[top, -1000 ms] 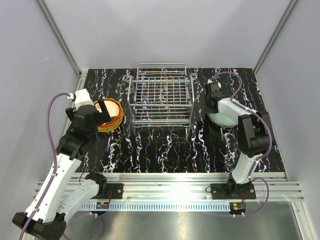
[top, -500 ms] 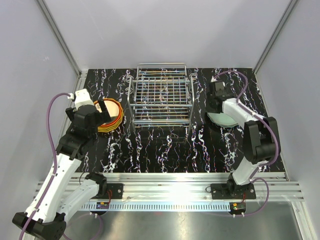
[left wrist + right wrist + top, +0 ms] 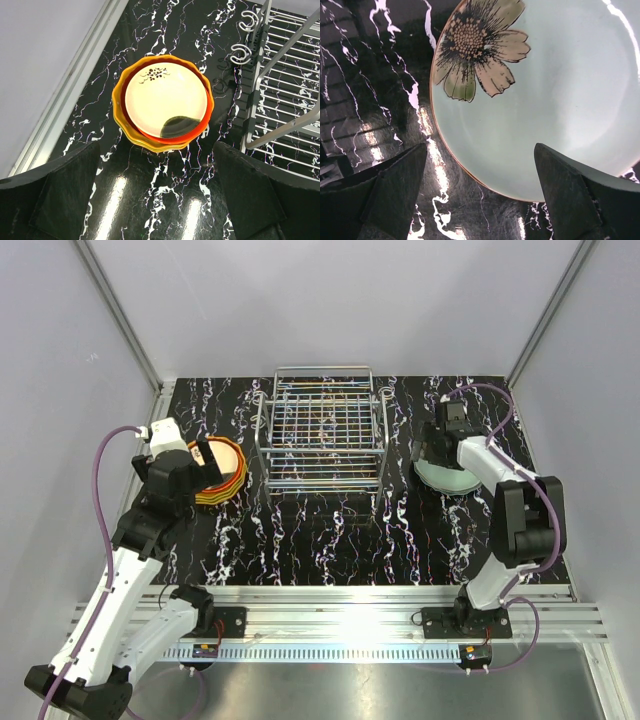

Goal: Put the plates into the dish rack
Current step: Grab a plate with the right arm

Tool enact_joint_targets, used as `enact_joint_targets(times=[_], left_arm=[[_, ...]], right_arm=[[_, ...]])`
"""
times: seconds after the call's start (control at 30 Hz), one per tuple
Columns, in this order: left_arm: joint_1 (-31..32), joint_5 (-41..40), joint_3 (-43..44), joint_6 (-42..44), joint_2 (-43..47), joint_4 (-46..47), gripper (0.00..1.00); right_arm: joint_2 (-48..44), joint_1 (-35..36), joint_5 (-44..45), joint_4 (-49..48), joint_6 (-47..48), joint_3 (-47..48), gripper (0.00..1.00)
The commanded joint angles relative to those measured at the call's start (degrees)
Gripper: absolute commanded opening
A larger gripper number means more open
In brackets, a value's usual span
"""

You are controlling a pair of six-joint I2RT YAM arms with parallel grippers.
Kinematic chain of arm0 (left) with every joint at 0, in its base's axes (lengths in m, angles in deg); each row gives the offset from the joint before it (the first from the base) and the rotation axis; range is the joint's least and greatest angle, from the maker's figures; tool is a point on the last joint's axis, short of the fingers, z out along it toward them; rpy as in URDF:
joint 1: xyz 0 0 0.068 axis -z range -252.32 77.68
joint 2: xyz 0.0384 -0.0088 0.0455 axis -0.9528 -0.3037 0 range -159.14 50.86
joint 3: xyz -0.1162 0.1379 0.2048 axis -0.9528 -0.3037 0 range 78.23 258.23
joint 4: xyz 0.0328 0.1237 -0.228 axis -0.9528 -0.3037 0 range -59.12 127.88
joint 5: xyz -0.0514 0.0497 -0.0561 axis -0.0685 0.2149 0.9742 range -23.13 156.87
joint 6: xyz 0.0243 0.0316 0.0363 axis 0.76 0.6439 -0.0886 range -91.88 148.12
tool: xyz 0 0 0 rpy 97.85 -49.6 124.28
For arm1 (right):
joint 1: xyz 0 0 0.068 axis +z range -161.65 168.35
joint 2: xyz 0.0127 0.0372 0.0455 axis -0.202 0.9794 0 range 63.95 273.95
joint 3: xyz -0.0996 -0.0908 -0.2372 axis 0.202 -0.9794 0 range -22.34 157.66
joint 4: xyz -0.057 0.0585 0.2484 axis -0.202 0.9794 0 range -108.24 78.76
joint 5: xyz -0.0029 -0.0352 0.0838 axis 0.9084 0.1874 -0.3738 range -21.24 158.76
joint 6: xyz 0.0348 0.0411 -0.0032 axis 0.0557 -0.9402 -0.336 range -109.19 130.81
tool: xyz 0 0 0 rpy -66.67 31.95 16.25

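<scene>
A stack of wavy-rimmed plates [image 3: 220,473] lies left of the dish rack [image 3: 322,438]. A cream plate [image 3: 165,99] with a small dark sprig is on top, with red-orange and orange rims under it. My left gripper [image 3: 155,147] hovers open over the near edge of the stack, holding nothing. Right of the rack a pale mint plate [image 3: 560,100] painted with a flower lies flat on the table. My right gripper [image 3: 480,147] hangs open just above the mint plate's [image 3: 446,478] near-left rim, touching nothing. The chrome wire rack [image 3: 287,95] holds no plates.
The black marbled tabletop [image 3: 320,540] is enclosed by grey walls on the left, back and right. A metal rail [image 3: 340,605] carrying both arm bases runs along the near edge. Two wire hooks [image 3: 243,37] stick out of the rack's left side, close to the stack.
My right gripper has gone from nearly shut to wide open and has moved slightly right, over the mint plate. The left arm has not moved.
</scene>
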Motion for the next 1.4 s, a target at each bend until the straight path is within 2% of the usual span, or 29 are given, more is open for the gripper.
enact_joint_targets(times=[0.0,0.27,0.43,0.63,1.0,1.2,1.33,1.37], left_arm=[[0.14,0.80,0.91,0.25,0.98,2.74,0.99],[0.14,0.89,0.91,0.33,1.16,2.65,0.99],[0.14,0.80,0.91,0.33,1.16,2.65,0.99],[0.14,0.63,0.91,0.33,1.16,2.65,0.99],[0.22,0.71,1.00,0.33,1.07,2.65,0.99],[0.22,0.54,0.92,0.33,1.07,2.65,0.99],[0.22,0.54,0.91,0.33,1.07,2.74,0.99],[0.14,0.54,0.91,0.33,1.16,2.65,0.99]], right_arm=[[2.04,1.23,-1.44,-1.79,-0.28,0.91,0.96],[6.17,4.66,-1.26,-1.70,0.24,3.55,0.96],[8.10,6.77,-0.30,-0.83,0.07,5.75,0.91],[9.69,8.44,3.22,0.84,0.68,7.60,0.76],[11.09,8.71,7.79,1.37,1.91,7.86,0.33],[11.27,9.58,9.63,2.69,3.05,9.62,0.20],[10.22,10.20,9.72,3.48,3.32,10.32,0.05],[9.69,10.37,9.37,3.48,3.32,10.32,0.04]])
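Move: The green plate lies under and beyond the open right gripper: its middle is about 5 cm ahead, 5 cm to the right and 4 cm lower, so its near-left rim is close to the fingers. The dish rack stands to this hand's left, its middle some 30 cm over and about 5 cm farther out, roughly at hand height. From the idle left hand the plate is about 65 cm to the right, 18 cm ahead and 22 cm lower. Down and to the left together, the right hand drops about 3.5 cm and slides some 5 cm left to the plate's left rim, then eases a little forward and slightly back to the right as its wide-open fingers close. They pinch the rim with one finger on each side, while the wrist rolls about 10 degrees, left side down. ##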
